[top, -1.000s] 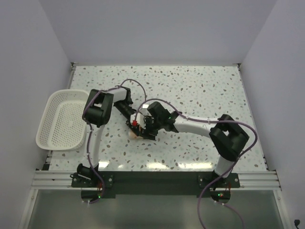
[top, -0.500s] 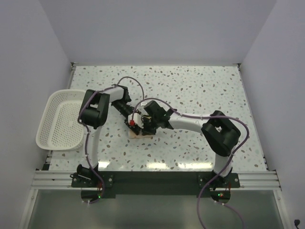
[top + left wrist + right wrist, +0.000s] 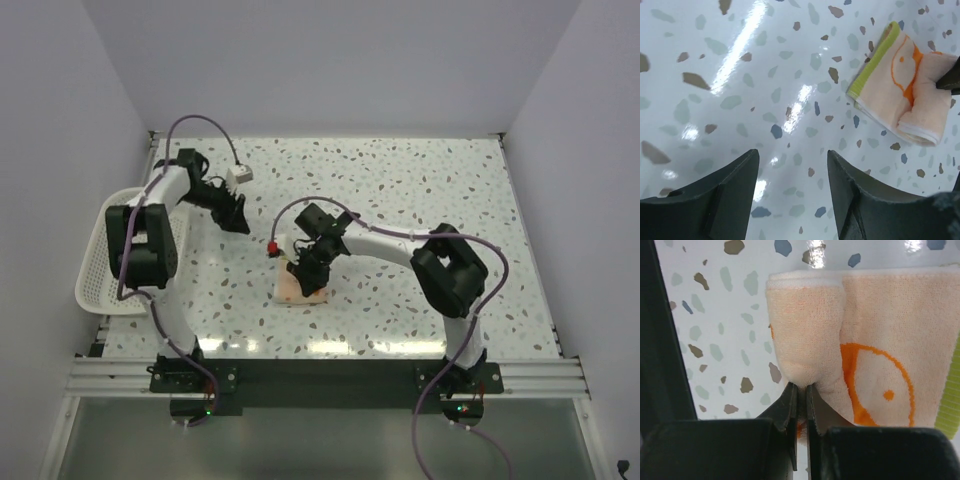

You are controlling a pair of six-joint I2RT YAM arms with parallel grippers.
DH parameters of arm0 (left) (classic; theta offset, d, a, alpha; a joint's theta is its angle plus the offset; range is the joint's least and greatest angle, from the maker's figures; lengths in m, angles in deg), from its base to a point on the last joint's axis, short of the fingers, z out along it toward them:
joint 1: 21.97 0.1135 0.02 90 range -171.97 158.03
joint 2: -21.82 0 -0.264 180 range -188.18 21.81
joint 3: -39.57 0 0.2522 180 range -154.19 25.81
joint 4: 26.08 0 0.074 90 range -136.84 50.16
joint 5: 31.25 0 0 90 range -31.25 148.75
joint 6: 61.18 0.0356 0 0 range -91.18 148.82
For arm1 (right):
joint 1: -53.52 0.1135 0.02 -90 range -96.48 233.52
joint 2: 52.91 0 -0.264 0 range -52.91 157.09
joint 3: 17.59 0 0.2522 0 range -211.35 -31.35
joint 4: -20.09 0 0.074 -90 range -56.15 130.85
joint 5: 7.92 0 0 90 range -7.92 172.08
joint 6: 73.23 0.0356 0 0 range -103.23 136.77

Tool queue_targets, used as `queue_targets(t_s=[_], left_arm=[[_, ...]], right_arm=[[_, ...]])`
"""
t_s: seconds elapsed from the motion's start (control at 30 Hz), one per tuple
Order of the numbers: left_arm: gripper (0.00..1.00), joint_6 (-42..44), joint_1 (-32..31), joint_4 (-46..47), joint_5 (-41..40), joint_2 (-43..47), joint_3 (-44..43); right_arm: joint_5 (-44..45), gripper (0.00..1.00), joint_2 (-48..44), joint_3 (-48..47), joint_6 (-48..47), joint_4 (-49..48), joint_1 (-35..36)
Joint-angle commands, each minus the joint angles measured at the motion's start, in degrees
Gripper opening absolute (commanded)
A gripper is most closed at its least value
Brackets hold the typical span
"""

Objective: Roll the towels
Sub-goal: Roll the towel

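Note:
The towel [image 3: 298,288] is a peach cloth with orange circle marks and a green edge stripe, lying partly rolled on the speckled table near the middle front. In the right wrist view one end of the towel [image 3: 865,340] is curled into a thick roll. My right gripper [image 3: 801,390] is shut on the right end of that roll, with cloth pinched between its jaws; from above it [image 3: 305,268] sits over the towel. My left gripper [image 3: 238,218] stands open well to the back left. In the left wrist view it [image 3: 792,165] holds nothing, with the towel [image 3: 900,92] off to the upper right.
A white mesh basket [image 3: 92,275] sits at the table's left edge, partly behind the left arm. Purple cables loop above both arms. White walls close the table in at the back and on both sides.
The left arm has swung away from the towel to the back left, and its gripper has opened. The right gripper has shut on the towel's roll and shifted slightly towards the near-left.

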Motion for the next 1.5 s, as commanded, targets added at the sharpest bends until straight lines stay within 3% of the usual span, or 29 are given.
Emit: queue_targets(t_s=[0.0, 0.1, 0.27, 0.37, 0.4, 0.57, 0.7, 0.83, 1.17, 1.47], left_arm=[[0.62, -5.18, 3.48, 11.36, 0.07, 10.03, 5.61], [0.62, -7.85, 5.69, 20.77, -0.80, 19.96, 14.05], [0.63, -6.45, 3.32, 30.09, -5.55, 35.70, 28.29], [0.63, -2.94, -1.86, 32.99, -10.46, 44.04, 35.84], [0.64, -2.06, -6.14, 34.14, -13.87, 46.61, 38.21], [0.69, 2.78, -18.11, 36.80, -18.03, 58.66, 50.80], [0.70, 2.44, -29.17, 35.90, -22.33, 59.29, 53.52], [0.69, 1.65, -35.61, 40.20, -26.65, 58.24, 56.07], [0.67, 7.44, -38.26, 47.51, -28.76, 46.73, 56.69], [0.66, 8.41, -39.05, 42.41, -23.84, 48.03, 55.81]], right_arm=[[-5.39, 0.00, 6.71, -5.13, 4.89, 10.88, -0.25], [-9.25, 0.00, 10.76, -10.40, 6.30, 15.19, -0.61], [-15.85, 0.00, 18.76, -16.47, 9.12, 19.23, -2.63], [-18.58, 0.00, 24.12, -21.21, 8.95, 23.98, -3.24], [-19.19, 0.00, 25.18, -22.36, 9.12, 24.94, -3.42], [-22.10, 0.00, 30.53, -25.53, 12.72, 25.04, -5.44], [-22.98, 0.00, 33.61, -27.03, 14.57, 24.95, -7.20], [-22.71, 0.00, 36.17, -28.69, 14.92, 25.39, -8.08], [-21.66, 0.00, 40.83, -31.95, 15.45, 25.48, -8.87], [-19.99, 0.00, 41.36, -31.51, 15.54, 24.07, -10.01]])
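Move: The towel's middle lies about 12 cm back and 12 cm to the right of the open left hand, some 5 cm below it. Its green hem is around 5 cm farther out than that middle. The basket's middle is roughly 22 cm to the left hand's left and 4 cm back. From the right hand, already pinching the folded near part, the towel's middle is about 2 cm ahead and 2 cm left, a touch lower. The right hand keeps its pinch on the folded towel and rolls it over forward, the wrist turning some 60 degrees about the left-right line so that its top goes away from the base, while it slides 2 to 3 cm left and sinks about 2 cm. Meanwhile the left hand, fingers staying open, first lifts with a short swing left, arcs back and right to the towel about 16 cm nearer the base, tilting back and turning clockwise, then comes down until its fingers straddle the left end of the roll, one tip against the cloth, without closing. ##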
